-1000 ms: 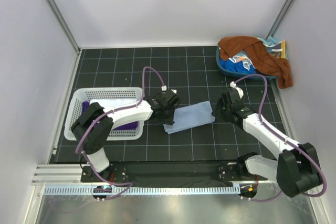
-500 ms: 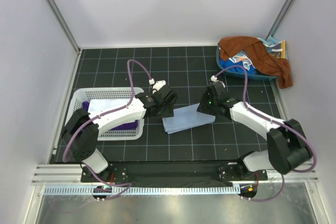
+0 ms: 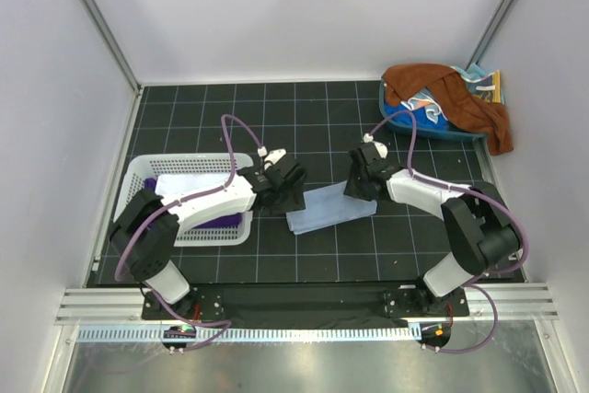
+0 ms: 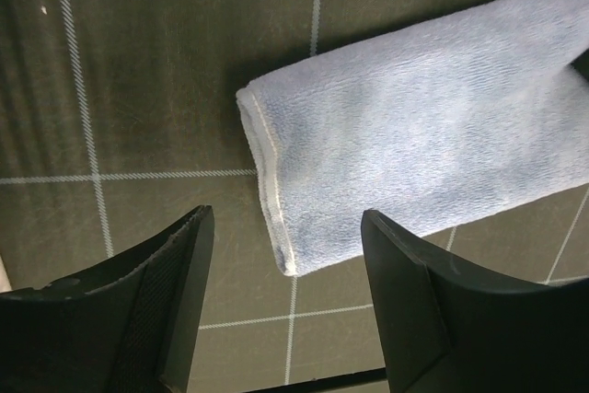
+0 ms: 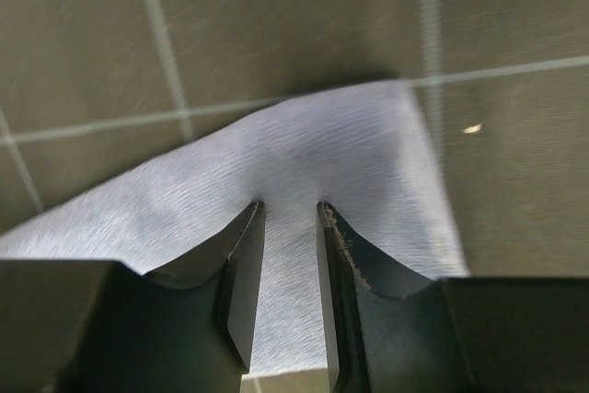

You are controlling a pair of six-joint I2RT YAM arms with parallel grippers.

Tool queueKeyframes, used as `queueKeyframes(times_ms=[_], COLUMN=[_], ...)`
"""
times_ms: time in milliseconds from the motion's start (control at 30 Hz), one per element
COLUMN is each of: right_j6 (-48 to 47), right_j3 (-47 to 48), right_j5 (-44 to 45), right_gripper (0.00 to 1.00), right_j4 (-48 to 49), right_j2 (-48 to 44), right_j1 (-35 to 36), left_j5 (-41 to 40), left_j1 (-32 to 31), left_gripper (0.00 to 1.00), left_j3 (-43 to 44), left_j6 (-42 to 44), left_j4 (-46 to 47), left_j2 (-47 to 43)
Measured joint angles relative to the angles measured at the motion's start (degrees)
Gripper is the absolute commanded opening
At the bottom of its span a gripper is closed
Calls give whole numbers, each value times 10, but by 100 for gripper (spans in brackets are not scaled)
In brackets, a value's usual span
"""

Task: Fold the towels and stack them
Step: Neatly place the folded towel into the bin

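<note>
A folded light blue towel (image 3: 329, 208) (image 4: 414, 126) lies on the black gridded mat at the centre. My left gripper (image 3: 287, 194) (image 4: 285, 218) hovers over its left end, open, with nothing between the fingers. My right gripper (image 3: 361, 185) (image 5: 290, 209) is down on the towel's right end (image 5: 304, 154), part open over the cloth, which lies flat at the fingertips. A white towel (image 3: 189, 182) and a dark purple towel (image 3: 223, 221) lie in the white basket (image 3: 138, 177) at the left. A rust-brown towel (image 3: 446, 89) is heaped at the back right.
The rust-brown towel drapes over a blue bin (image 3: 398, 120) at the back right corner, with a patterned light blue cloth (image 3: 425, 104) under it. Grey walls close the mat at the back and on both sides. The arm bases sit along the near rail.
My left gripper has let go of the towel's left end and opened wide. My right gripper has moved left and back along the towel's right end, its fingers starting to open.
</note>
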Motion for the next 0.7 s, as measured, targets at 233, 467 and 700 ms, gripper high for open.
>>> queueKeyframes(times_ms=[233, 467, 700], right_j6=[24, 34, 35], right_j3=[-31, -54, -64], right_j5=[14, 22, 23], right_gripper=[36, 36, 36], right_j4=[19, 14, 7], right_j2=[-18, -47, -70], right_j1=[-40, -49, -51], left_j5=[55, 104, 143], left_j1=[26, 42, 51], left_gripper=[71, 70, 65], left_j3=[-19, -18, -13], left_j6=[8, 17, 19], left_j4=[38, 83, 129], left_j2=[14, 57, 89])
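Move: The folded blue towel lies on the mat between the hands, its middle about 9 cm right of the left hand, level with it and some 5 cm lower; its left end is nearly under that hand. From the right hand, already at the towel's right part, the middle is about 7 cm left, 3 cm back and 1 cm lower. The white bin stands about 28 cm left of the left hand, 1 cm ahead. The blue tub is some 18 cm right and 22 cm ahead of the right hand. The folded towel's right part is dragged to the right under the right fingertips, which rest on it with an unchanged, partly open gap; that hand travels about 4 cm right, fast then slowing, and turns clockwise some 10 degrees. The left hand sinks about 4 cm towards the left end, then also shifts right and a little forward, its fingers staying wide and straddling the left edge, tilting slightly. ##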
